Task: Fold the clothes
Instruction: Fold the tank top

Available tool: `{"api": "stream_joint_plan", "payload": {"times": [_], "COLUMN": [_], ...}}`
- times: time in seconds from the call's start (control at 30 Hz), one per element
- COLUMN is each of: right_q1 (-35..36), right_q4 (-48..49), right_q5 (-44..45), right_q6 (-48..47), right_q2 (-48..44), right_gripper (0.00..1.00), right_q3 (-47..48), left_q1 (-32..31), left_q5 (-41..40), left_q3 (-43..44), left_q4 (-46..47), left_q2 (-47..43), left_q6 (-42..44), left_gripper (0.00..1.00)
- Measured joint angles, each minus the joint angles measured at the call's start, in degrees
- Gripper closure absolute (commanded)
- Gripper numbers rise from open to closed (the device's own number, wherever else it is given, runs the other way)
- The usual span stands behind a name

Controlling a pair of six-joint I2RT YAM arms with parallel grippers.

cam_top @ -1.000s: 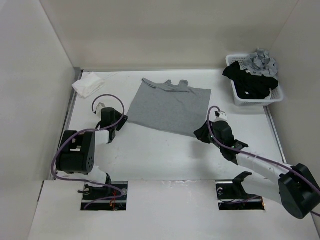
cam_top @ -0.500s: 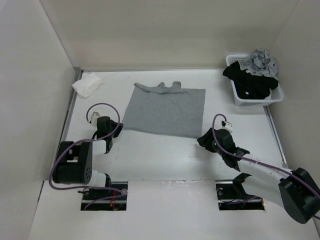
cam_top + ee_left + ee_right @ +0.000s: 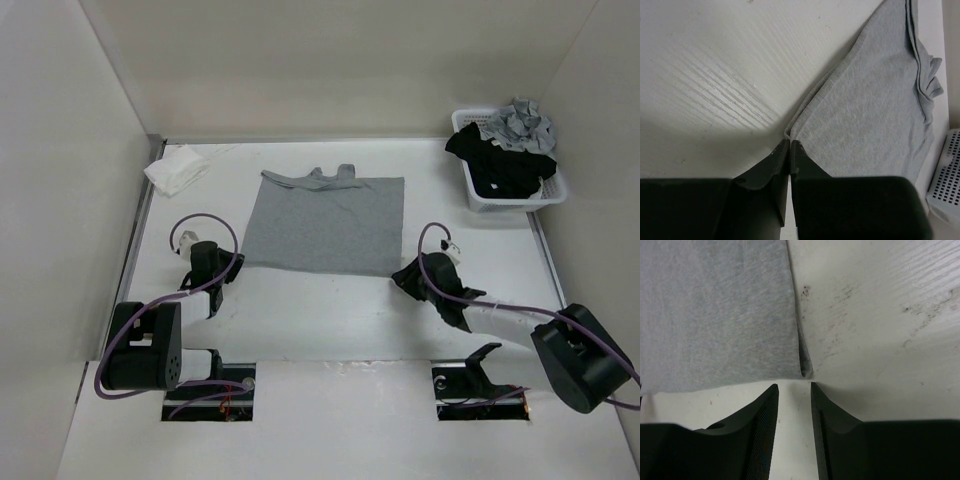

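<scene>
The clothes, a plain grey tank top, lie flat in mid-table with the straps at the far edge. My left gripper is shut on their near-left corner. In the left wrist view the fabric draws into a point that runs between the closed tips. My right gripper stands open just short of the near-right corner. The right wrist view shows that folded corner lying on the table ahead of the gripper, with nothing between the fingers.
A white basket holding a black garment and a grey one stands at the back right, and its perforated wall shows in the left wrist view. A small white cloth lies at the back left. Walls enclose the table.
The clothes have slid left and toward the near edge and squared up. My left gripper closed on the near-left corner and drew back. My right gripper let go of the near-right corner.
</scene>
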Motion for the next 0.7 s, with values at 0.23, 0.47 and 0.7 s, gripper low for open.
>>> {"api": "stream_joint_plan", "payload": {"times": [0.23, 0.47, 0.7], "right_q1": [-1.9, -2.4, -2.7], "right_q4": [1.7, 2.2, 1.1], "right_q5": [1.0, 1.1, 1.2], "right_q6": [1.8, 2.1, 1.3], "right_q2": [2.3, 4.9, 4.5], "right_gripper": [0.67, 0.87, 1.0], "right_q3": [0.7, 1.9, 2.7], "left_q1": [-0.4, -0.8, -1.2], "left_q5": [0.1, 0.1, 0.8], "left_q3": [0.0, 0.0, 0.0], "left_q4": [0.0, 0.0, -1.1], "left_q2": [0.0, 0.0, -1.4], "left_q6": [0.4, 0.4, 0.3], "left_gripper": [0.97, 0.97, 0.99]}}
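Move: The tank top's near right corner lies just about 2 cm ahead of the right hand, 1 cm to its right and 1 cm below; from the left hand that corner is some 35 cm to the right and 2 cm nearer. The left fingers already hold the near left corner, about 35 cm left of the right hand and 2 cm farther out. The shoulder straps are roughly 26 cm ahead of the right hand and 13 cm left, the basket about 27 cm ahead and 26 cm right. The tank top's near right corner is taken by the right hand, which slides forward about 2 cm and a little to its right, low over the table, its wrist turning some 5 degrees clockwise. It then dips slightly as its half-open fingers close and pinch the corner. The left fingers, still shut, keep hold of the near left corner. ##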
